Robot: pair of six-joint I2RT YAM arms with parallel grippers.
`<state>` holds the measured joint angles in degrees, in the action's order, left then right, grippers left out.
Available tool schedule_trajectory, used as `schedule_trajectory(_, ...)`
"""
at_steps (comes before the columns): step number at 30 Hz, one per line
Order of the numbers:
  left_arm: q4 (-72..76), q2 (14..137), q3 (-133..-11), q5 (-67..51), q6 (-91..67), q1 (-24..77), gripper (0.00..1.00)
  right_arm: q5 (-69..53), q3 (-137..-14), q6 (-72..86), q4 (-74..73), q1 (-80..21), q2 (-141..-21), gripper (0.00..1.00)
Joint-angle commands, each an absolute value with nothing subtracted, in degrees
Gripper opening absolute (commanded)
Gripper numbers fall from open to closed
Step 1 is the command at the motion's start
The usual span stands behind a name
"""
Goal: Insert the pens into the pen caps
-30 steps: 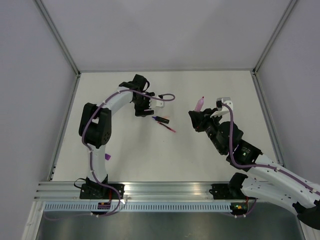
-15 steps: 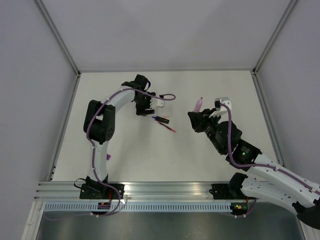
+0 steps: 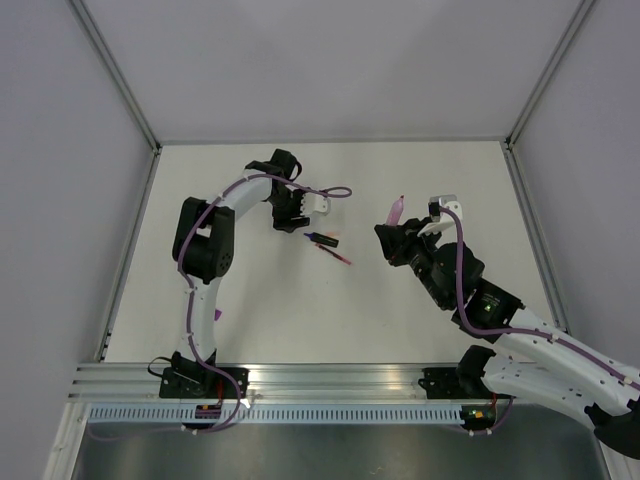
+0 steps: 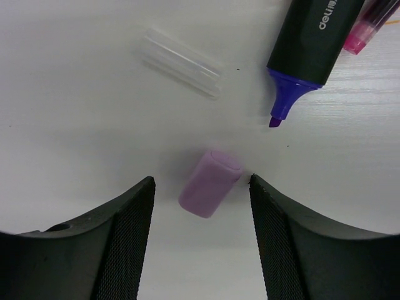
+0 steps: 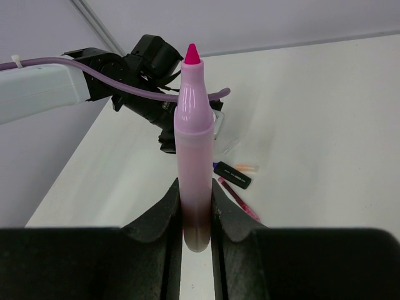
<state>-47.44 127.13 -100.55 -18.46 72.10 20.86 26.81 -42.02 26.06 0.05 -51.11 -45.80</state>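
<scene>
My left gripper [image 4: 201, 181] is open, low over the table. A light purple pen cap [image 4: 210, 182] lies between its fingertips, touching neither. Just beyond lie a dark pen [image 4: 309, 44] with a bare blue-purple tip and a slim pink-red pen [image 4: 369, 25]. In the top view these two pens [image 3: 322, 239] [image 3: 338, 256] lie side by side right of the left gripper [image 3: 290, 222]. My right gripper [image 5: 194, 187] is shut on a pale pink marker pen [image 5: 193, 125], held upright with its magenta tip uncapped. This pen [image 3: 398, 210] is also in the top view.
A clear tube-like cap [image 4: 181, 61] lies beyond the purple cap. A small orange-tinted piece [image 5: 247, 167] rests beside the dark pen. A small purple bit [image 3: 216, 313] lies near the left arm's lower link. Grey walls [image 3: 120, 90] border the white table [image 3: 300, 320].
The left arm's elbow has swung right and slightly up while its gripper stayed over the same place. The right arm with the pink pen has shifted only slightly.
</scene>
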Motion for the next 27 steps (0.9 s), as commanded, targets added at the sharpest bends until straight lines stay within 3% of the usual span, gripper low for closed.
schedule_trajectory(1,-50.45,128.76,-102.30,-21.53,75.06,20.57,0.66,26.90,-43.24,25.58,0.44,-51.06,-45.26,0.00)
schedule_trajectory(14,-56.16,130.43,-103.18,-21.97,72.60,20.65,0.39,25.93,-42.98,26.02,0.62,-51.06,-44.74,0.00)
schedule_trajectory(20,-54.06,132.18,-103.89,-22.32,66.37,20.65,0.22,24.70,-42.89,26.72,0.88,-50.98,-44.82,0.00)
schedule_trajectory(24,-52.65,132.54,-102.92,-21.62,64.43,20.57,0.04,24.78,-42.89,26.72,1.05,-50.98,-44.91,0.00)
schedule_trajectory(27,-50.72,131.23,-101.78,-21.62,62.50,20.57,0.02,24.44,-42.72,26.98,1.23,-51.06,-45.09,0.00)
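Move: The purple pen cap lies almost between the left gripper's pads, about 1 cm back towards the base and 1 cm lower. From this gripper the clear cap is level ahead-wise and some 7 cm to the right; the black marker's middle is roughly 9 cm right and 6 cm back, both about 1 cm below. From the right gripper, the purple cap is about 18 cm ahead, 26 cm left and 28 cm down. Draw the left gripper back about 2 cm towards the base, sinking barely half a centimetre and tilting its fingertips back about 5 degrees, while closing the fingers to pinch the purple cap by its sides. Once it is gripped, stay low and turn the wrist some 5 degrees counter-clockwise. Keep the pink pen held upright in the nearly still right gripper. ##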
